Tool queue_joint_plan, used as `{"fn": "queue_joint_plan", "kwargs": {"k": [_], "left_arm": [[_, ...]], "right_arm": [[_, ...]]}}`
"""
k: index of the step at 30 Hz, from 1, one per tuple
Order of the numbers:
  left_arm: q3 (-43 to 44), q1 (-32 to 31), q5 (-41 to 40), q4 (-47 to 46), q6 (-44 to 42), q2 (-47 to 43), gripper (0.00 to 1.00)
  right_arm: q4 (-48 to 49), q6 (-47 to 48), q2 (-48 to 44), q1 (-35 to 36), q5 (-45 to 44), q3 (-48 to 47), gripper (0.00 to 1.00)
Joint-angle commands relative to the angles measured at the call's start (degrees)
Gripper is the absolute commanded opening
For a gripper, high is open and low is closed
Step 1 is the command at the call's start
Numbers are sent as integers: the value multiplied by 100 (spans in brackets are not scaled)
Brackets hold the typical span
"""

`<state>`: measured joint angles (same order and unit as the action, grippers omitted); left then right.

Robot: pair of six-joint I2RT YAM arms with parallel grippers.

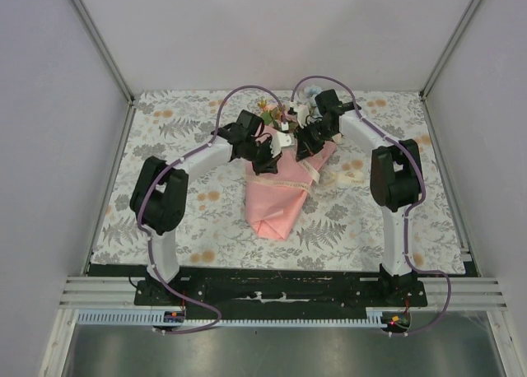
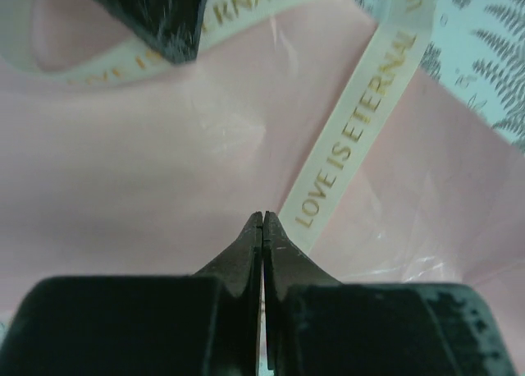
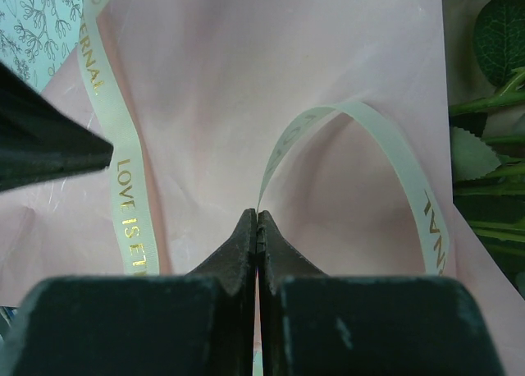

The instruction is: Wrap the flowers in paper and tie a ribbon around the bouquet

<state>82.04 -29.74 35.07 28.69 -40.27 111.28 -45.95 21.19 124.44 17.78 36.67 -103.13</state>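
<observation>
The bouquet lies mid-table, its pink paper point(image 1: 276, 200) rolled into a cone pointing toward me. The flowers point(image 1: 272, 110) stick out at the far end, and green leaves point(image 3: 492, 31) show in the right wrist view. My left gripper point(image 1: 265, 159) point(image 2: 262, 217) is shut low over the paper. The cream ribbon point(image 2: 361, 121), printed "LOVE IS ETERNAL", runs down to its tip, and a pale sliver shows in the seam. My right gripper point(image 1: 306, 145) point(image 3: 258, 214) is shut on the ribbon point(image 3: 394, 146), which arches up out of its tip in a loop.
A loose tail of ribbon point(image 1: 347, 178) trails onto the floral tablecloth point(image 1: 181, 221) right of the cone. White walls and metal posts point(image 1: 99, 44) box in the table. Purple cables point(image 1: 239, 93) arc above both wrists, and the two grippers sit close together.
</observation>
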Motion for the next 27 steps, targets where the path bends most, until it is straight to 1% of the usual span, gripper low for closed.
{"fn": "queue_joint_plan", "kwargs": {"k": [1,3,4,5,7,8,10,12,14,16,19,21,24,27], "left_arm": [[435,-243,509,-513,678,-353,2],[488,-234,431,-348,697,-406,2],[532,-208,413,-103,548,-406,7],[558,-130,387,248,312,-406,23],[533,107,351,854,-259,-406,37],[489,274,291,1162,-671,-397,43],[418,485,19,1577,-1514,-371,49],[383,574,-358,1798,-2000,-266,50],[374,662,-501,1798,-2238,-116,50],[427,723,-519,1833,-2432,51,50],[427,768,-589,2026,-3063,226,50],[366,750,-633,2053,-3337,297,50],[374,767,-624,2079,-3627,446,50],[471,750,-467,2062,-3716,613,48]], "right_arm": [[87,-1,-175,15,104,-128,0],[78,8,-148,15,78,-111,0],[78,17,-131,24,43,-93,0],[78,34,-122,24,25,-84,0],[69,60,-96,15,-19,-75,0],[69,61,-96,24,-45,-67,0],[52,96,-87,41,-107,-49,0],[43,113,-87,50,-159,-14,0],[34,122,-52,59,-177,12,0],[34,140,-34,76,-204,21,0],[8,166,-17,68,-265,12,0],[-10,184,-8,68,-300,21,0],[-28,184,1,68,-335,12,0],[-36,184,27,76,-344,12,0]]}}
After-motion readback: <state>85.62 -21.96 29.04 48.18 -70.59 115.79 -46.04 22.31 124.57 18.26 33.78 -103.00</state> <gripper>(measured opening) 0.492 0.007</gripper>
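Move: About 10 cm to the left hand's left, 1 cm ahead and 5 cm below, the ribbon band crosses the pink paper's left edge. From that hand, the ribbon tail in the right fingers is some 8 cm right and 3 cm ahead at its height; the flower heads lie roughly 15 cm ahead, 2 cm right and 3 cm lower. From the right hand, the band at the edge is about 17 cm left, 5 cm back and 5 cm below. Backing up and briefly rightward off the middle of the ribbon band, the left hand opens its shut fingers halfway, then sweeps about 12 cm left across the paper and sinks some 8 cm towards the band at the left edge. The fingers tip about 15 degrees steeper and turn clockwise, ending open around the band. The right hand keeps its pinch on the ribbon tail, almost still. ##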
